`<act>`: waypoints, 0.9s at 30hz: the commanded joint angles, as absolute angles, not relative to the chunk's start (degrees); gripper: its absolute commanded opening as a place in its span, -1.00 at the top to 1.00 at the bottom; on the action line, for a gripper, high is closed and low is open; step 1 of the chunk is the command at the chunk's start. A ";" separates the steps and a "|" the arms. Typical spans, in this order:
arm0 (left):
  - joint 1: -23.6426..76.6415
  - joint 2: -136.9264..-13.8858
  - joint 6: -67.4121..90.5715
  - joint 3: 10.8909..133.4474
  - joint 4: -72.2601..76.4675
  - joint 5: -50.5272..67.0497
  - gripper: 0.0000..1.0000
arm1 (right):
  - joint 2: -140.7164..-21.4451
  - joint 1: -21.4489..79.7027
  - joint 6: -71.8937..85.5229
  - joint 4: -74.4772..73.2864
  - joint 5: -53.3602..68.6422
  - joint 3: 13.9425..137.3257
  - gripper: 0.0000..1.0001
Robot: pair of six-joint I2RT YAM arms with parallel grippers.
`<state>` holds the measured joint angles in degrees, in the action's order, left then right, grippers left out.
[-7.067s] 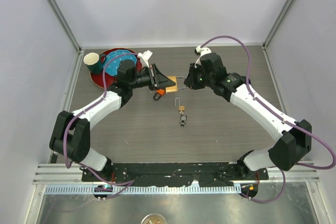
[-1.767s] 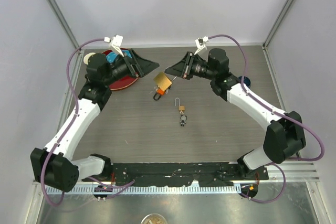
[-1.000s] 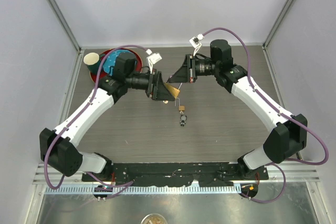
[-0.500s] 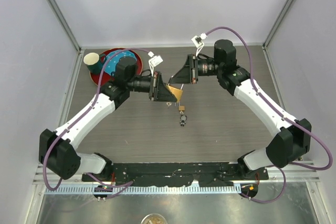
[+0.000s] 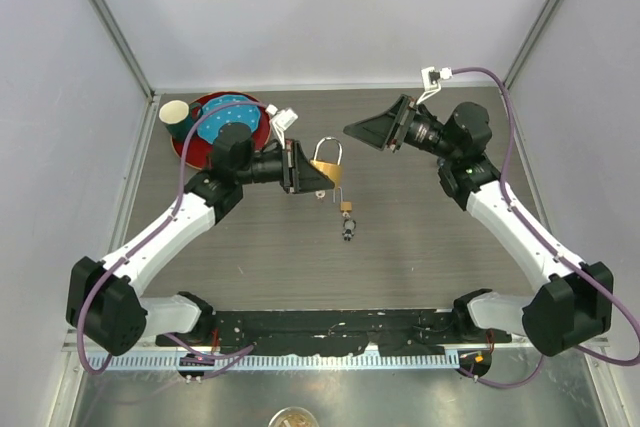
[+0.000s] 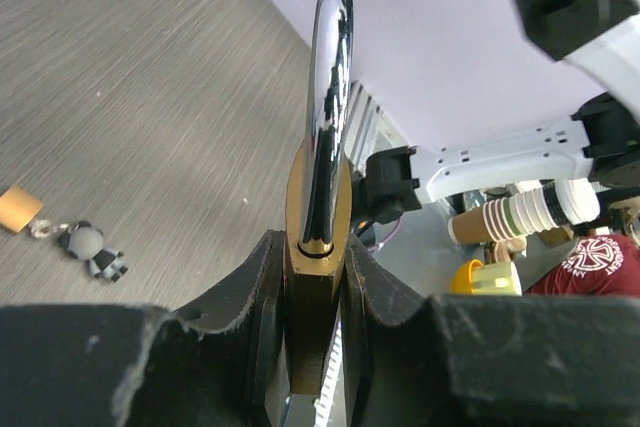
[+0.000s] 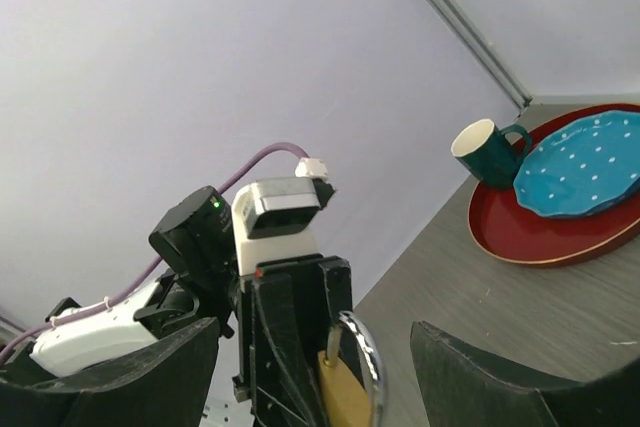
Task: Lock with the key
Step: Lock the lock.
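Note:
A brass padlock with a silver shackle is clamped by its body between the fingers of my left gripper, above the middle of the table. In the left wrist view the padlock stands edge-on between the pads, shackle pointing away from my left gripper. My right gripper hangs open to the right of the padlock, apart from it, nothing between its fingers. The right wrist view looks through my right gripper at the held padlock. I cannot make out a key on this padlock.
A small brass lock with a grey charm lies on the table below the held padlock; lock and charm also show in the left wrist view. At the back left a red tray holds a blue dotted plate and a teal cup.
My right gripper has let go of the padlock's shackle, opened and risen. My left gripper has shut on the padlock's body and holds it alone.

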<state>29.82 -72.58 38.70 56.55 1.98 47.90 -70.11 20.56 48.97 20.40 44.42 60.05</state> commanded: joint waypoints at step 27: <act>29.71 -69.00 50.36 54.76 25.75 51.68 1.00 | -79.19 27.16 59.50 38.58 48.69 63.37 0.51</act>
<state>29.82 -71.26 49.41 54.19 17.82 50.15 -79.07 26.85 58.96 34.46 49.10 59.96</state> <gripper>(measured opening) 0.263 0.358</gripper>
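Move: The big padlock's body is in the left fingers; its shackle stands about 5 cm ahead of that hand and 4 cm above it. From the right hand, empty and open, the shackle lies about 5 cm left, 1 cm back and 5 cm below. Down on the table, from the right hand, are the small lock, some 2 cm ahead and 4 cm left, and the key ring, about 3 cm back and 3 cm left, both roughly 36 cm below. The big padlock, still pinched by its body, is lifted about 4 cm by the left hand, whose fingertips tilt up some 10 degrees before it steadies. The right hand dips slightly, then sweeps left about 5 cm and a little back to the shackle, turning counter-clockwise, its wide-open fingers closing to under half their starting gap on either side of the bow. ##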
